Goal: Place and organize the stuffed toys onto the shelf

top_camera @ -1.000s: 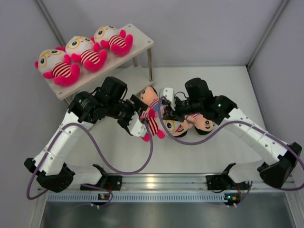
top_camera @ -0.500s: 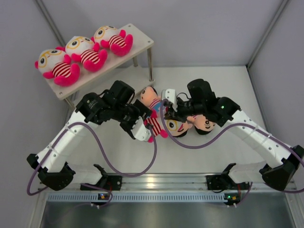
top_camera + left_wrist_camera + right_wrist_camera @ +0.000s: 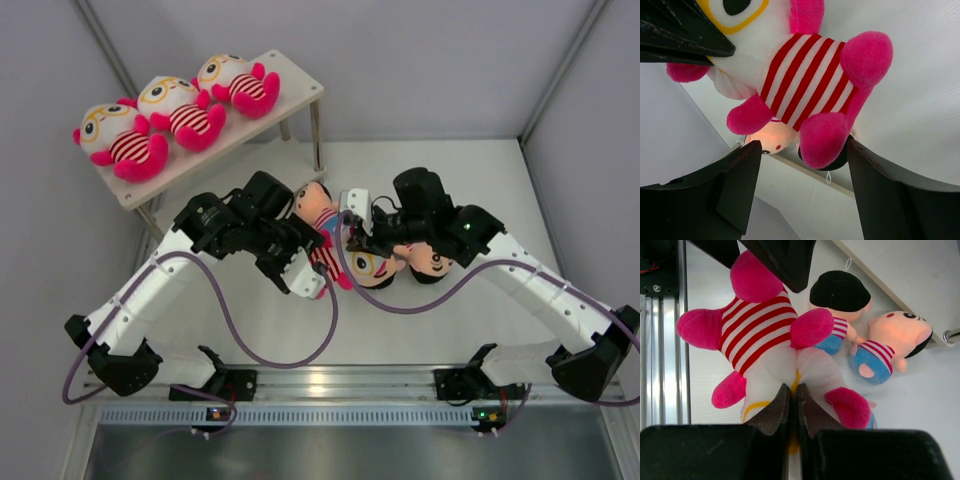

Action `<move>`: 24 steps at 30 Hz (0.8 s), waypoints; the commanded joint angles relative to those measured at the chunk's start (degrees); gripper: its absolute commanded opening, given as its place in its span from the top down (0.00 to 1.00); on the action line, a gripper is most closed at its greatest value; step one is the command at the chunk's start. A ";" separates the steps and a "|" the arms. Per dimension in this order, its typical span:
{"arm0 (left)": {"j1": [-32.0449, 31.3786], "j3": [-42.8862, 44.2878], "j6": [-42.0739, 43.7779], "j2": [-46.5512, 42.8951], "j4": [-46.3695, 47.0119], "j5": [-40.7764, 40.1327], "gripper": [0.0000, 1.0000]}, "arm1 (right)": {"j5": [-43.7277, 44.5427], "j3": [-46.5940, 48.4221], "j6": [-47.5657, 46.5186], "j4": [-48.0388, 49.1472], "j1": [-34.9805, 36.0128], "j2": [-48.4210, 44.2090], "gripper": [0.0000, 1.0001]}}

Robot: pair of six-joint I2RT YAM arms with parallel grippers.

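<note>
A white-headed stuffed toy (image 3: pixel 765 340) with pink limbs and red-white stripes hangs between my two arms. My right gripper (image 3: pixel 794 390) is shut on its head at the yellow glasses. My left gripper (image 3: pixel 802 155) is open, with one pink foot (image 3: pixel 822 142) between its fingertips and gaps on both sides. From above, this toy (image 3: pixel 328 258) sits between the left gripper (image 3: pixel 312 272) and the right gripper (image 3: pixel 352 232). Three more white-headed toys (image 3: pixel 180 108) lie in a row on the top board of the shelf (image 3: pixel 300 85). Black-haired dolls (image 3: pixel 840 295) (image 3: pixel 895 340) lie on the table below.
One black-haired doll (image 3: pixel 316 205) lies by the shelf's right legs, and two more (image 3: pixel 372 267) (image 3: pixel 432 262) lie under my right arm. A low cream shelf board (image 3: pixel 910 275) with a metal leg (image 3: pixel 950 335) stands beside the dolls. Grey walls enclose the table.
My left arm has moved down a little at the hanging toy, bringing its open fingers around the toy's lower half. The right gripper has kept its hold with little movement.
</note>
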 commanded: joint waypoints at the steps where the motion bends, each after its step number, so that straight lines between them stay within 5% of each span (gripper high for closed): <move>1: -0.38 1.60 1.59 1.83 -4.24 1.32 0.26 | -3.43 2.59 -1.03 2.04 0.42 -2.50 1.00; 8: -1.17 0.29 0.62 1.84 -4.24 0.27 0.50 | -3.52 2.06 -1.65 3.19 0.33 -3.12 1.00; 11: -1.17 -0.42 0.36 1.49 -4.24 0.88 0.74 | -3.87 2.50 -1.65 3.10 0.33 -2.86 1.00; 13: -1.26 -0.33 0.27 1.66 -4.15 1.32 1.00 | -4.13 2.51 -1.65 3.45 0.33 -2.86 1.00; 17: -1.26 3.60 -5.67 3.68 -3.80 2.64 1.00 | -2.83 1.72 -0.60 5.46 0.25 -2.94 1.00; 22: -1.17 13.37 -25.62 11.67 8.57 -4.03 1.00 | 14.12 -5.04 11.96 23.10 -2.73 -5.40 0.32; 24: -0.91 16.71 -28.54 13.78 17.40 -5.97 1.00 | 14.24 -6.46 19.92 25.85 -8.41 -5.84 0.23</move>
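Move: The toy, a panda with a striped body, hangs between the hands with its head already pinched in the shut right fingers. Its middle is about 4 cm right of the open left hand, 2 cm back and 3 cm below, with a pink leg nearly between the left fingers. From the right hand it is roughly 4 cm left, 3 cm back and 2 cm below. On the table some 22 cm below the left hand, the black-haired doll lies about 5 cm left and level with it, the doll by the shelf about 8 cm ahead and 1 cm right. The toy changes hands: the left hand sinks about 1.5 cm, easing slightly right, and shuts its open fingers on the pink leg while the right keeps the head pinched. Then the right fingers open wide and that hand goes some 4 cm forward, rising about 2 cm and turning clockwise. The left carries the leg forward and right about 5 cm in all, rising a little and turning some 15 degrees counter-clockwise. ##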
